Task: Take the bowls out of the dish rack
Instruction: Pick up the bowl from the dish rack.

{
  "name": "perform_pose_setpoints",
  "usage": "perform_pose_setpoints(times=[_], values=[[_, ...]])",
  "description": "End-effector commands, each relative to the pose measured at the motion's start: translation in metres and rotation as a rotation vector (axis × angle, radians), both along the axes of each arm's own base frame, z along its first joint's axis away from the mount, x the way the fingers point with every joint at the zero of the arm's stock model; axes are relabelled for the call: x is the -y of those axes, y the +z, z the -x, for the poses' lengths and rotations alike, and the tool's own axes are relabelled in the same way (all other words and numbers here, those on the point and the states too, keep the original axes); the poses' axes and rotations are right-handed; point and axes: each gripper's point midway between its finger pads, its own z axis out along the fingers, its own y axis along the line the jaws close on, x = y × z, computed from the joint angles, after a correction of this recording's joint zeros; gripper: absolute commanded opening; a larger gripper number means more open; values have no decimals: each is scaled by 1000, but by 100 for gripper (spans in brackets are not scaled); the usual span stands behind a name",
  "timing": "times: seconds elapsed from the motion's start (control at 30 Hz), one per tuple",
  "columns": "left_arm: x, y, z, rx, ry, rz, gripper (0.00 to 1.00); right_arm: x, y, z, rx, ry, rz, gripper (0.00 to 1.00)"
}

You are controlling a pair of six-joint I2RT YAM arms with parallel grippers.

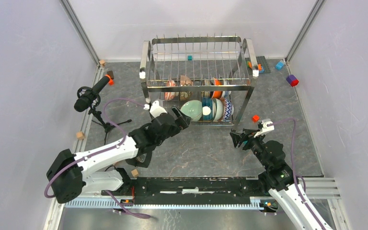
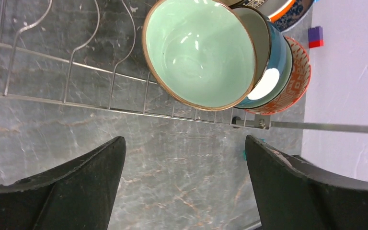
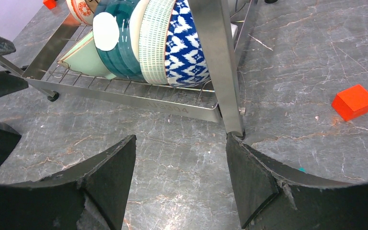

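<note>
The steel dish rack (image 1: pixel 145 57) stands at the back of the table. On its lower tier a pale green bowl (image 1: pixel 190 109), a teal bowl (image 1: pixel 210 109) and a blue-and-white bowl (image 1: pixel 227 109) stand on edge in a row. Behind them are a red-patterned bowl (image 1: pixel 170 89), a brown one (image 1: pixel 186 85) and an orange one (image 1: pixel 216 88). My left gripper (image 1: pixel 181 117) is open just left of the green bowl (image 2: pixel 201 52), holding nothing, its jaws wide over the table (image 2: pixel 184 153). My right gripper (image 1: pixel 237 139) is open and empty (image 3: pixel 181 143), just short of the rack's front right leg (image 3: pixel 215 67).
A microphone on a tripod (image 1: pixel 92 93) stands at the left. An orange cube (image 1: pixel 255 118) lies by the rack's right leg, also in the right wrist view (image 3: pixel 354 101). A purple-and-red block (image 1: pixel 292 80) and a blue block (image 1: pixel 280 64) lie at the back right. Walls enclose three sides.
</note>
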Motion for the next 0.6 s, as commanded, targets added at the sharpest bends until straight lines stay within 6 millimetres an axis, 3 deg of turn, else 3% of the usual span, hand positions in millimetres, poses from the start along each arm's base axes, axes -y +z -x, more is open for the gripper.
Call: perform_pose_setpoints(times=[0.0,0.13,0.23,0.33,0.57], values=[[-6,2,-7,-131,187,79,100,-1,9,0,19,2,-15,74],[11,1,-15,-143,149,192,100,-1,10,1,19,3,-17,74],[17,-5,-18,-172,213,367,85,-1,10,1,18,1,-19,74],[17,-14,-17,-261,281,366,73,-1,10,1,18,2,-18,74],[14,-1,-26,-280,411,413,66,-2,7,1,14,4,-17,75]])
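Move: The light green bowl at the front left of the rack's lower tier lies about 6 cm ahead of the left hand, 3 cm to its right and some 5 cm lower. The teal bowl stands level with it, roughly 6 cm farther right; behind it in the back row, the brown patterned bowl is some 10 cm beyond and 2 cm to its left. From the idle right hand, the light green bowl is about 14 cm ahead and 17 cm left. The left hand shifts about 3 cm to its right, at first level and then sinking some 2 cm, drawing closer to the near side of the light green bowl without visibly touching it. As it goes, the wrist tips the fingers further down, rolls the hand's left side down and swings slightly counter-clockwise (some 25 degrees of turn in all), while the fingers narrow from wide open to about two-thirds. ##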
